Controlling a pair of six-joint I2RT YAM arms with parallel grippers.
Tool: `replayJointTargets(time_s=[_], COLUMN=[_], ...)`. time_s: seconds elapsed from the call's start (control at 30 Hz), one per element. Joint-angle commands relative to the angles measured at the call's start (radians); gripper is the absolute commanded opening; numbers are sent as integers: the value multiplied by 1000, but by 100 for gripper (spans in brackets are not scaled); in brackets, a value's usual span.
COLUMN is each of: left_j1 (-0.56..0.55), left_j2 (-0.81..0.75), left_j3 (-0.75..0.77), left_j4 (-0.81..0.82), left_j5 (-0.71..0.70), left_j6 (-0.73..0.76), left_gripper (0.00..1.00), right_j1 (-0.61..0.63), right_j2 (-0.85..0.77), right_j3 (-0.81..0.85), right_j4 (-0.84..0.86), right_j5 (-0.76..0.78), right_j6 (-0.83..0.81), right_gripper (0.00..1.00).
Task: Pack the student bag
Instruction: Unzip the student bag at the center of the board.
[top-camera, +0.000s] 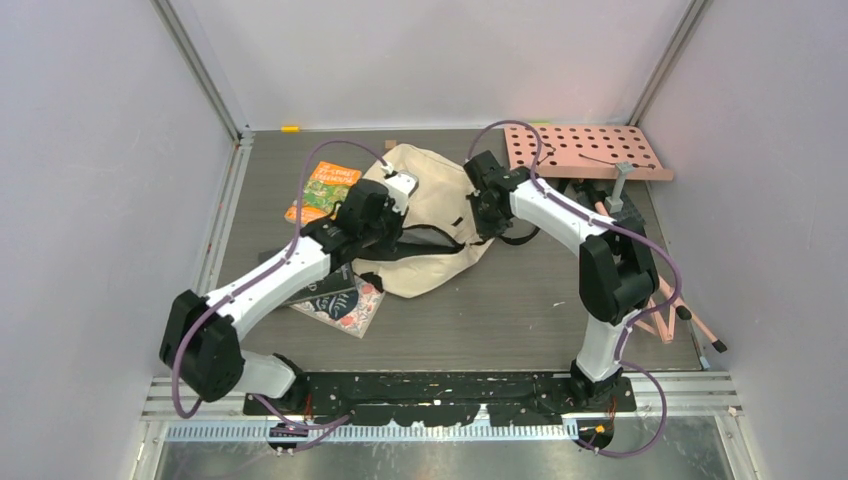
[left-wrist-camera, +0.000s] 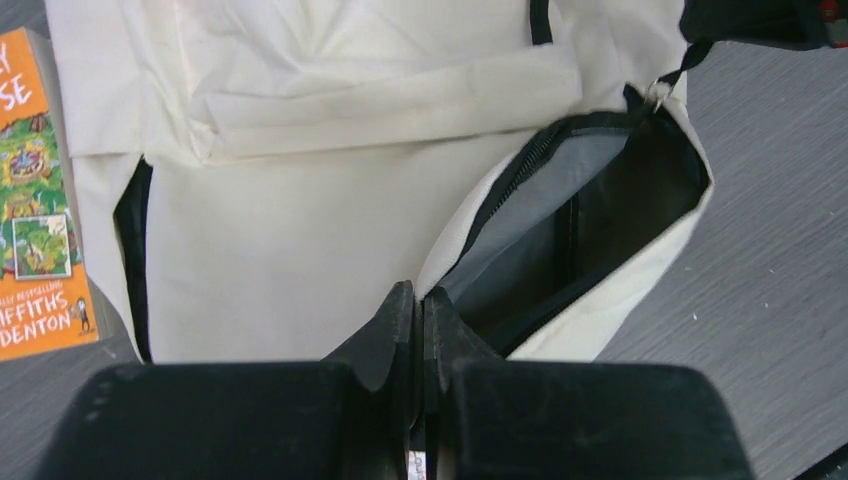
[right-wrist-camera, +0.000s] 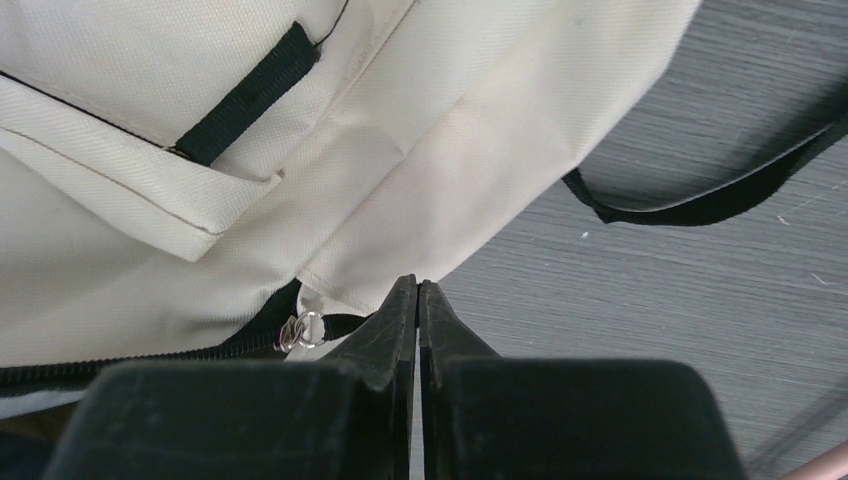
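The student bag (top-camera: 432, 215) is a cream fabric backpack lying flat mid-table with black straps. In the left wrist view its main compartment (left-wrist-camera: 590, 230) gapes open, dark and grey inside. My left gripper (left-wrist-camera: 420, 292) is shut on the cream rim of that opening, near the bag's left side (top-camera: 392, 222). My right gripper (right-wrist-camera: 418, 285) is shut at the bag's right edge (top-camera: 487, 215). The black zipper pull (right-wrist-camera: 335, 325) runs from its metal ring (right-wrist-camera: 305, 328) under the fingers, and looks taut in the left wrist view (left-wrist-camera: 685, 62).
An orange book (top-camera: 322, 190) lies left of the bag. A dark patterned book (top-camera: 345, 303) sits under my left arm. A pink perforated board (top-camera: 585, 150) stands at the back right, with pink rods (top-camera: 672, 312) beside the right arm. A loose black strap (right-wrist-camera: 700, 200) lies on the table.
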Motion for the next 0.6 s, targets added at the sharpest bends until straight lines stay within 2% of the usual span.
replayJointTargets(time_s=[0.0, 0.03, 0.07, 0.13, 0.23, 0.43, 0.57], left_j1=[25, 25, 25, 29, 68, 289, 429], left_j2=[90, 105, 111, 101, 53, -75, -124], left_j3=[117, 134, 146, 145, 111, -4, -29], left_j4=[-22, -41, -53, -61, -51, 4, -49], left_j5=[66, 80, 83, 74, 87, 312, 341], left_j6=[36, 23, 10, -23, -121, -350, -458], left_gripper=[7, 15, 31, 48, 69, 83, 85], right_j1=[-36, -37, -37, -37, -31, 39, 114], right_j2=[-81, -109, -136, -170, -200, -202, -154], right_j3=[1, -4, -12, -22, -21, 46, 123], right_j4=[16, 49, 67, 113, 189, 271, 276], right_j5=[13, -17, -30, -76, -180, -263, -298], right_j6=[-48, -58, -63, -80, -114, -170, -204], right_gripper=[20, 30, 35, 51, 62, 69, 69])
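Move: The left fingers hold the bag's upper zip lip, raised. From them the bag's middle lies some 4 cm ahead, 5 cm right and 10 cm down; the orange book is about 15 cm left and 10 cm ahead, the dark book 15 cm left and 6 cm back, both some 14 cm down. The right fingers have the zipper pull; its ring is about 2 cm left, level ahead and 1 cm down, and a black strap loop lies 8 cm right, level ahead and 6 cm down. Both grips end: the left fingers open wide and let go of the bag's upper lip after a small dip forward, right and down, then swing left towards the books, netting about 7 cm. The right fingers open off the zipper pull, lift some 10 cm and swing 7 cm left over the bag. Both wrists turn counter-clockwise as they roll. ##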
